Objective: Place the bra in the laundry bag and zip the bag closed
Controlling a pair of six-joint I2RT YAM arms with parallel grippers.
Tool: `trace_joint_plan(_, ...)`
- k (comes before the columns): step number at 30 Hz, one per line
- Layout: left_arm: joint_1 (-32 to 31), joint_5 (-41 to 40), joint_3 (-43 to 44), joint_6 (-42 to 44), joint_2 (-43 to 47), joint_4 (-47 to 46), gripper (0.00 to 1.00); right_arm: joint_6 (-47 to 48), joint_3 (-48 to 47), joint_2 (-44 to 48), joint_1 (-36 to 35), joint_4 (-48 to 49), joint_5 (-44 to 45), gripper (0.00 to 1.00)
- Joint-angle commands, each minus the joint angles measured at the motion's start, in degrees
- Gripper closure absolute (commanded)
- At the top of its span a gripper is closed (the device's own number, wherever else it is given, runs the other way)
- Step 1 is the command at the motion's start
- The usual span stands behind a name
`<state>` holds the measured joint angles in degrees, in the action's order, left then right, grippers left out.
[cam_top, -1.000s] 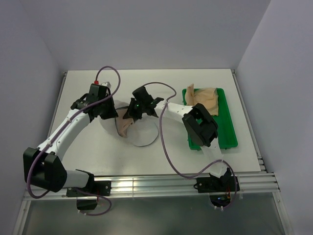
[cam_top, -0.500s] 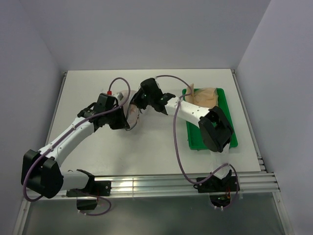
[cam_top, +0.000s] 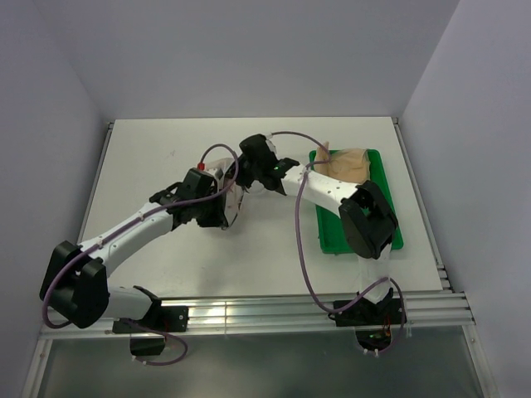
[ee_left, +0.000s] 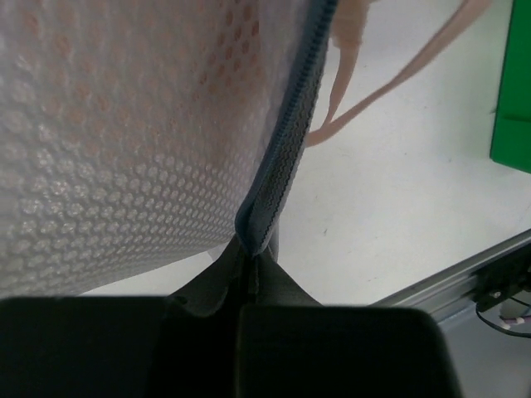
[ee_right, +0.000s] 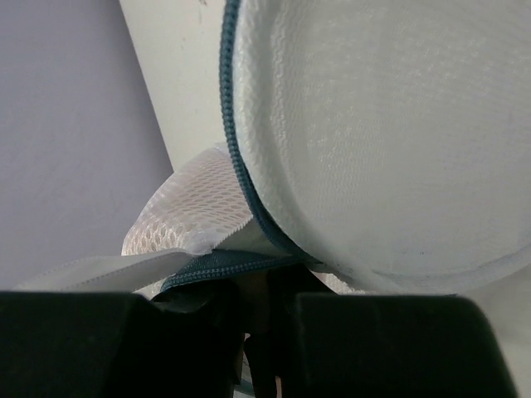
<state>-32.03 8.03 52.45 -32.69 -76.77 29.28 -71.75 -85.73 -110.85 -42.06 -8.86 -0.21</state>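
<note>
The laundry bag (cam_top: 222,172) is held up off the table between my two grippers, its two white mesh halves folded together. My left gripper (cam_top: 221,215) is shut on the grey zip rim (ee_left: 286,157) at the bag's near edge. My right gripper (cam_top: 251,176) is shut on the rim (ee_right: 217,264) at the far side, under one mesh dome (ee_right: 373,133). The pink bra (ee_left: 124,99) shows through the mesh inside the bag. Its thin straps (ee_left: 342,79) hang out past the zip.
A green tray (cam_top: 386,225) lies at the right of the table with a tan garment (cam_top: 348,162) on its far end. The tray's edge (ee_left: 510,124) shows at the right of the left wrist view. Metal rails (cam_top: 274,311) run along the near edge.
The bag was held up partly open between both grippers a second ago. The right gripper has since moved up and toward the back, and the left one down and toward the near side, folding the bag's halves together.
</note>
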Motion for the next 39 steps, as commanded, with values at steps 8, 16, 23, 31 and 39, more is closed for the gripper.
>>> trace_joint_plan(8,-5.8,-2.1,0.0,0.7,-1.8,-0.1,1.00,-5.5,-3.6,6.5,3.1,-4.3,7.6,1.00)
trace_joint_plan(16,-10.7,-3.2,-1.0,-1.0,-4.3,-5.4,1.00,-3.5,-9.2,8.0,3.2,-13.2,12.4,1.00)
trace_joint_plan(23,-11.7,14.0,1.0,-5.2,-0.4,-16.0,1.00,3.2,-6.3,13.5,1.5,-19.1,27.9,1.00)
trace_joint_plan(31,-10.3,25.7,-1.9,-15.8,-0.5,-31.6,1.00,5.4,2.9,11.8,-2.5,-21.9,36.8,1.00)
trace_joint_plan(39,-3.9,20.6,-4.2,-16.4,1.8,-31.8,1.00,6.8,13.2,10.7,-4.5,-19.0,38.9,1.00)
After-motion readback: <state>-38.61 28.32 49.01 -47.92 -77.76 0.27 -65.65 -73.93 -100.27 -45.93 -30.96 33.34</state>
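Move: The laundry bag's mouth, with the bra already partly inside, hangs between the hands: about 6 cm back, 1 cm left and 5 cm below the right hand, which holds the bra, and some 6 cm ahead, 2 cm right and 1 cm above the left hand, which holds the zip edge. From the right hand, the bag's round lid lies about 7 cm right, 3 cm back and 3 cm below; the green tray is roughly 37 cm right, 7 cm back and 14 cm below. The bag and the bra in it are carried some 12 cm to the right, first level and then rising, with both hands keeping their grips. The left hand ends about 7 cm higher, its fingers swung some 30 degrees out to the right, while the right dips about 10 cm from its peak and draws back a little at the end, tipping its fingers steeply down into the mouth with the bra. ##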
